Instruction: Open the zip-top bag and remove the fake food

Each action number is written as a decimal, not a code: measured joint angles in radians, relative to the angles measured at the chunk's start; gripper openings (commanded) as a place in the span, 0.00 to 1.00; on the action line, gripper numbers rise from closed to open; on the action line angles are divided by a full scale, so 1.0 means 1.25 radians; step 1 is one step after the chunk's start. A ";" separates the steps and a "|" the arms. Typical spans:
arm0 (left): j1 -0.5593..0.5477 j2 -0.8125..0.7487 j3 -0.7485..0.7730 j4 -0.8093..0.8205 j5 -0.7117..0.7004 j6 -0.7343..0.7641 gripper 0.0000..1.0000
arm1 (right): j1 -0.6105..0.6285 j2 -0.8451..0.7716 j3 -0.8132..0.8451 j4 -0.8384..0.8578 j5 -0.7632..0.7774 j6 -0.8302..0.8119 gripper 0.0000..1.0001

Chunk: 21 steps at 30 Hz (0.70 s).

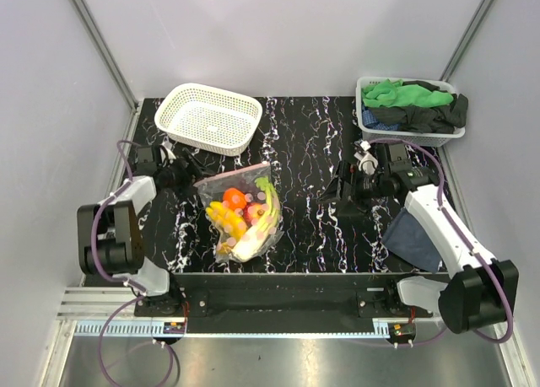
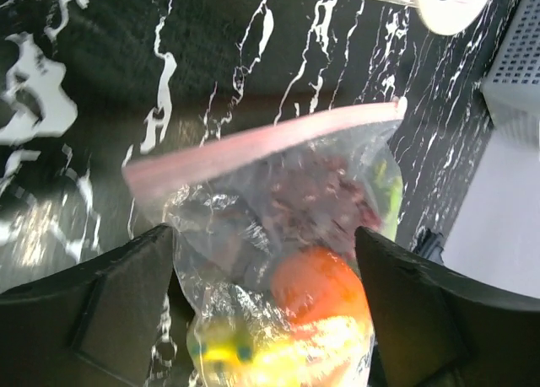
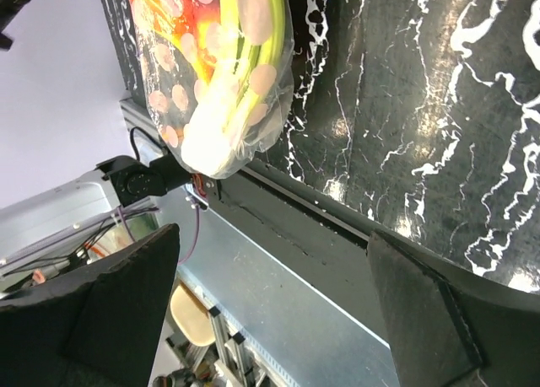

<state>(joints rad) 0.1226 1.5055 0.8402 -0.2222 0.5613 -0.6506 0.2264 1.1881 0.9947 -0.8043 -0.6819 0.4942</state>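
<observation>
The zip-top bag (image 1: pixel 242 212) lies left of the middle of the table, its pinkish-red zip strip (image 2: pixel 261 147) at the far end and pressed together. Inside is the fake food: a red-orange round fruit (image 2: pixel 321 286), a yellow piece (image 2: pixel 224 353), a red apple-like fruit and pale-green stalks (image 1: pixel 268 208). My left gripper (image 2: pixel 263 235) is open, its fingers above the table at the left end of the zip. My right gripper (image 1: pixel 331 196) hangs open and empty to the right of the bag, apart from it; its wrist view shows the bag's bottom end (image 3: pixel 224 92).
A white lattice basket (image 1: pixel 211 117) stands at the back left, close behind the bag. A grey basket (image 1: pixel 411 134) with green and black cloths sits at the back right. A dark blue cloth (image 1: pixel 413 237) lies under the right arm. The table's front edge (image 3: pixel 337 210) is near the bag's bottom.
</observation>
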 measured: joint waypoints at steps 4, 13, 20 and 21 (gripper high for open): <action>0.001 0.082 0.000 0.055 0.053 -0.003 0.77 | 0.000 0.056 0.000 0.043 -0.024 -0.002 1.00; 0.001 0.124 0.003 0.094 0.113 -0.004 0.20 | 0.000 0.274 0.059 0.186 -0.075 0.010 1.00; -0.011 0.125 0.007 0.156 0.201 -0.034 0.00 | 0.000 0.431 0.142 0.307 -0.106 0.034 1.00; -0.014 0.118 0.007 0.159 0.208 -0.039 0.00 | 0.000 0.439 0.146 0.317 -0.110 0.035 1.00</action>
<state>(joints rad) 0.1047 1.6527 0.8486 -0.0238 0.8211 -0.6994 0.2264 1.7370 1.1767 -0.4080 -0.8192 0.5377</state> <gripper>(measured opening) 0.010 0.994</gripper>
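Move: The zip strip's left corner lies almost under the left hand, about 1 cm ahead and 4 cm below. From that hand, the orange food is about 9 cm right and 5 cm back, the white basket's middle some 17 cm ahead and 3 cm right. The zip's right end lies roughly 12 cm ahead of the right hand, 14 cm left and 12 cm below, with the celery about 18 cm left and 4 cm back of this hand. Dipping about 3 cm onto the bag's zip corner, the left hand shuts its open fingers and pinches the film just by the strip, then rises about 3 cm and carries it right, rolling its left side down a little. The right hand, wide open, reaches some 12 cm forward while sinking and easing left, towards the zip's right end, without touching it. ##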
